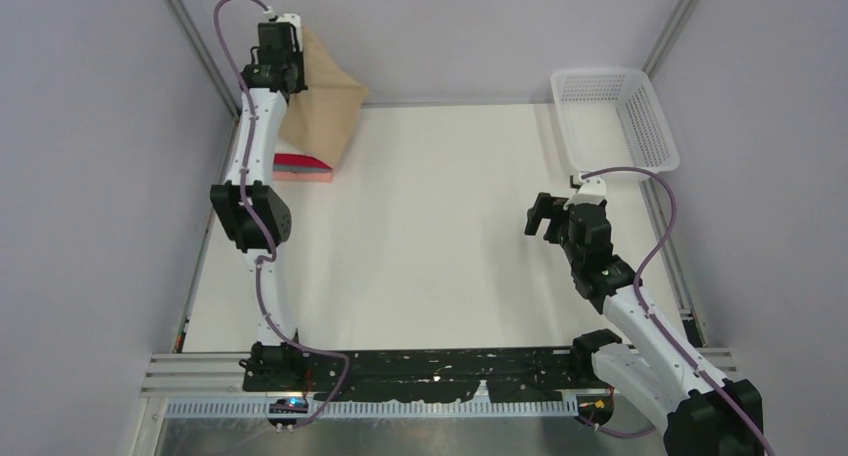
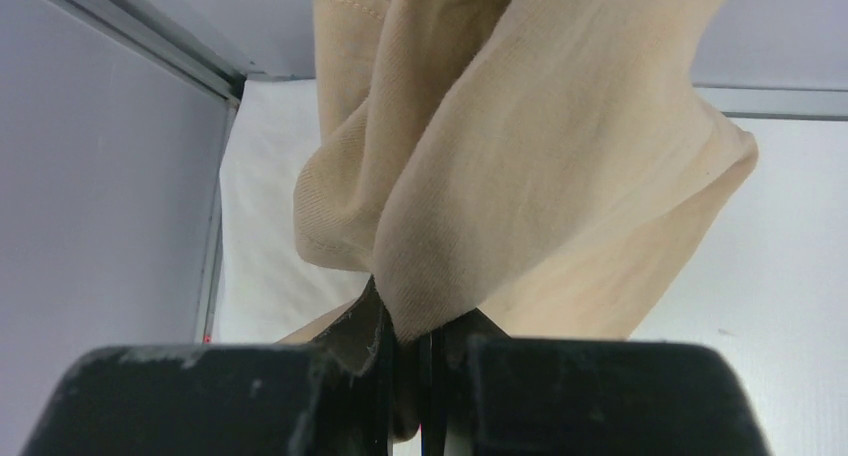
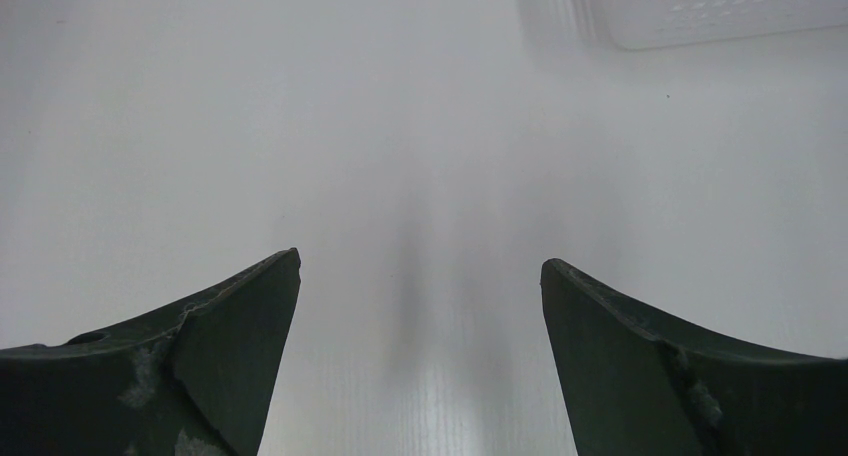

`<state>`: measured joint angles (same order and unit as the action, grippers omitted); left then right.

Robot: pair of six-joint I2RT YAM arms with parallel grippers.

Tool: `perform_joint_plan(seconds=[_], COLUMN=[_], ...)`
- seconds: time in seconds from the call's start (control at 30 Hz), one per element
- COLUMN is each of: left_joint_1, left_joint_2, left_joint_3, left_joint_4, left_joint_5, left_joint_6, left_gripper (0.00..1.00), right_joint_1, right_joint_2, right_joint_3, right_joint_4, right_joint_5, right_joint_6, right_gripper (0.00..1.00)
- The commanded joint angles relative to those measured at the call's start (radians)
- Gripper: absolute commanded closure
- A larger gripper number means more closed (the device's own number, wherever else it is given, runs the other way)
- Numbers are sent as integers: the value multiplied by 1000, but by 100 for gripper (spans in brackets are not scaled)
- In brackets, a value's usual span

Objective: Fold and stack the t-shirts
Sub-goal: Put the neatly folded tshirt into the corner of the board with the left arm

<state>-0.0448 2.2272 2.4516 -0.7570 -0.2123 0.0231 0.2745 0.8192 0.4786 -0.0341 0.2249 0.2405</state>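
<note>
A tan t-shirt (image 1: 322, 101) hangs bunched at the far left corner, above a stack of folded shirts of which a red one (image 1: 298, 161) and a salmon-pink one (image 1: 300, 174) show at the edge. My left gripper (image 1: 290, 51) is raised high and shut on the tan t-shirt (image 2: 520, 176), whose cloth is pinched between its jaws (image 2: 425, 351). The white and grey shirts show too. My right gripper (image 1: 541, 216) is open and empty over bare table at the right, its fingers (image 3: 240, 316) wide apart.
A white plastic mesh basket (image 1: 612, 116) stands at the far right corner and shows at the top of the right wrist view (image 3: 700, 6). Grey walls and metal frame rails enclose the white table (image 1: 430, 236).
</note>
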Motion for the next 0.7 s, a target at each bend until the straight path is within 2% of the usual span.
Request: perform_joint_plan(seconds=[0.0, 0.23, 0.4, 0.43, 0.57, 0.67], left_joint_1=[71, 202, 246, 252, 256, 258], left_joint_2=[2, 58, 96, 100, 106, 93], left_joint_3=[38, 48, 39, 32, 1, -3], left_joint_4=[113, 149, 156, 162, 172, 152], left_joint_5=[52, 148, 206, 257, 279, 229], left_joint_6=[-82, -232, -269, -274, -285, -288], left_gripper=[100, 100, 100, 96, 71, 18], right_joint_1=[-3, -3, -2, -3, -3, -3], right_joint_2=[17, 54, 82, 85, 116, 133], right_joint_3=[27, 55, 84, 86, 105, 120], right_joint_4=[40, 13, -12, -13, -15, -19], right_joint_5=[41, 47, 61, 61, 62, 65], right_joint_6=[-8, 0, -10, -10, -16, -23], right_gripper=[5, 5, 5, 5, 5, 5])
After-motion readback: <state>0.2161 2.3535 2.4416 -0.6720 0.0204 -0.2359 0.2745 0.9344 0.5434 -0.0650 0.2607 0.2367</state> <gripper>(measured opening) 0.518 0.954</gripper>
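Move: The left hand holds the folded tan t-shirt near one end. The shirt's middle hangs about 5 cm to its right, 2 cm back and 9 cm below. The top of the shirt stack, where it is being laid, is centred roughly 6 cm left, 3 cm back and 16 cm below; the board's far-left corner is some 24 cm left, 9 cm ahead and 28 cm down. From the idle right hand, the stack top lies about 57 cm left, 26 cm ahead and 4 cm lower. With the tan shirt still pinched and its free part trailing to the right, the left hand sweeps about 11 cm left over the stack towards the wall side, sinking some 6 cm and edging only slightly forward, so that the cloth is drawn square over the pile. On the way the wrist rolls about 20 degrees, left side down, and turns a little counter-clockwise; as the sideways travel dies out the fingers open to about half and let go of the shirt's far-left part while the hand still sinks. ##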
